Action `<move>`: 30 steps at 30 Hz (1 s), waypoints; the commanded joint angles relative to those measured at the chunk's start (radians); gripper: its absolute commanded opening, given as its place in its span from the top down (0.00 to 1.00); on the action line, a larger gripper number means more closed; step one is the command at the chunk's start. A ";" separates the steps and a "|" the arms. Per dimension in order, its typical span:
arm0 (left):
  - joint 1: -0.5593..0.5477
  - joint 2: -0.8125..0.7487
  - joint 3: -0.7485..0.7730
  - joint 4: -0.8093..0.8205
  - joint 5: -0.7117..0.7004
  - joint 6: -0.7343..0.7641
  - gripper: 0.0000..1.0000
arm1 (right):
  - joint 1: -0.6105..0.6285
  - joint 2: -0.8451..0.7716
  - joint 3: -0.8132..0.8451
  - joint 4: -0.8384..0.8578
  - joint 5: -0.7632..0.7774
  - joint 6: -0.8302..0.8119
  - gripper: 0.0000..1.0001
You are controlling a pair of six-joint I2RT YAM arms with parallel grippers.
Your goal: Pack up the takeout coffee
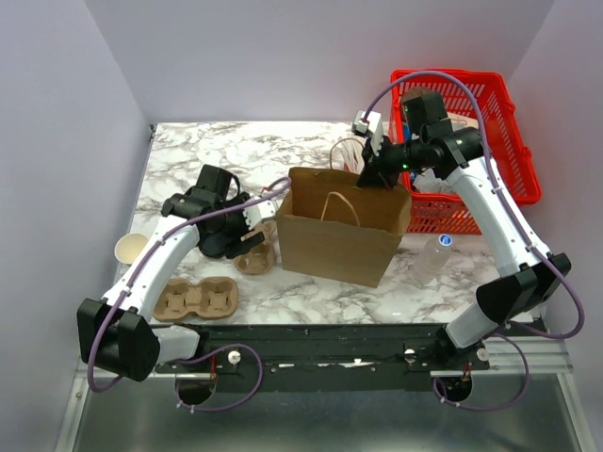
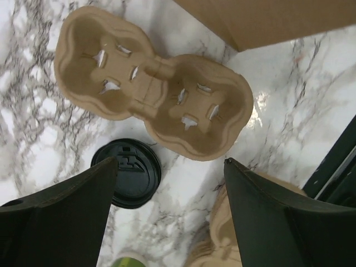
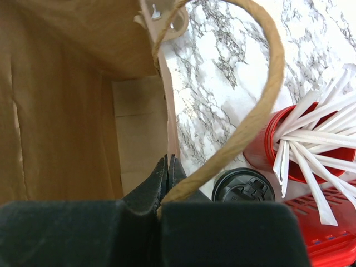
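Note:
The brown paper bag (image 1: 339, 231) stands open mid-table. My right gripper (image 1: 375, 179) is shut on its back rim; in the right wrist view the shut tips (image 3: 169, 160) pinch the bag wall (image 3: 67, 111) and the twine handle (image 3: 261, 100) loops over them. Behind the bag a round black lid (image 3: 243, 188) sits on a cup whose body is hidden. My left gripper (image 1: 252, 237) hangs open and empty left of the bag (image 2: 170, 161). Under it lie a second black lid (image 2: 128, 172) and a sliver of green cup with a pale rim (image 2: 125, 260).
A two-cup pulp carrier (image 2: 150, 94) lies under my left gripper, with another (image 1: 195, 298) near the front left. A cream cup (image 1: 130, 248) stands far left and a water bottle (image 1: 433, 259) right of the bag. A red cup of white sticks (image 3: 261, 147) and a red basket (image 1: 513, 122) stand behind.

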 commanded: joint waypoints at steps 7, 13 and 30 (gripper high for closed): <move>0.048 0.139 0.056 0.047 0.053 -0.128 0.25 | 0.006 -0.054 -0.038 0.012 0.075 0.052 0.99; 0.056 0.157 0.099 0.150 -0.085 -0.591 0.32 | 0.006 -0.109 -0.104 0.059 0.133 0.089 0.99; 0.051 0.450 0.196 0.064 -0.125 -0.964 0.36 | 0.006 -0.116 -0.117 0.092 0.168 0.112 1.00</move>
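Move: The cup carrier beside the bag lies about 4 cm ahead of my left hand, 4 cm to its right and 13 cm below. The black lid is some 4 cm ahead and 7 cm to the left; the paper bag's middle stands about 2 cm ahead and 24 cm to the right, with the carrier between. My right hand is shut on the bag's rim, that carrier some 30 cm to its left, about level and 27 cm below. Over the cup carrier beside the bag I swing my left hand some 50 degrees counter-clockwise while taking it about 6 cm forward and, after a dip and a short rise, down to 5 cm lower, tipping the fingers steeper and narrowing them by about a fifth, still open above the carrier. My right hand keeps its pinch on the bag's rim and draws it some 2 cm right, turning slightly clockwise. ##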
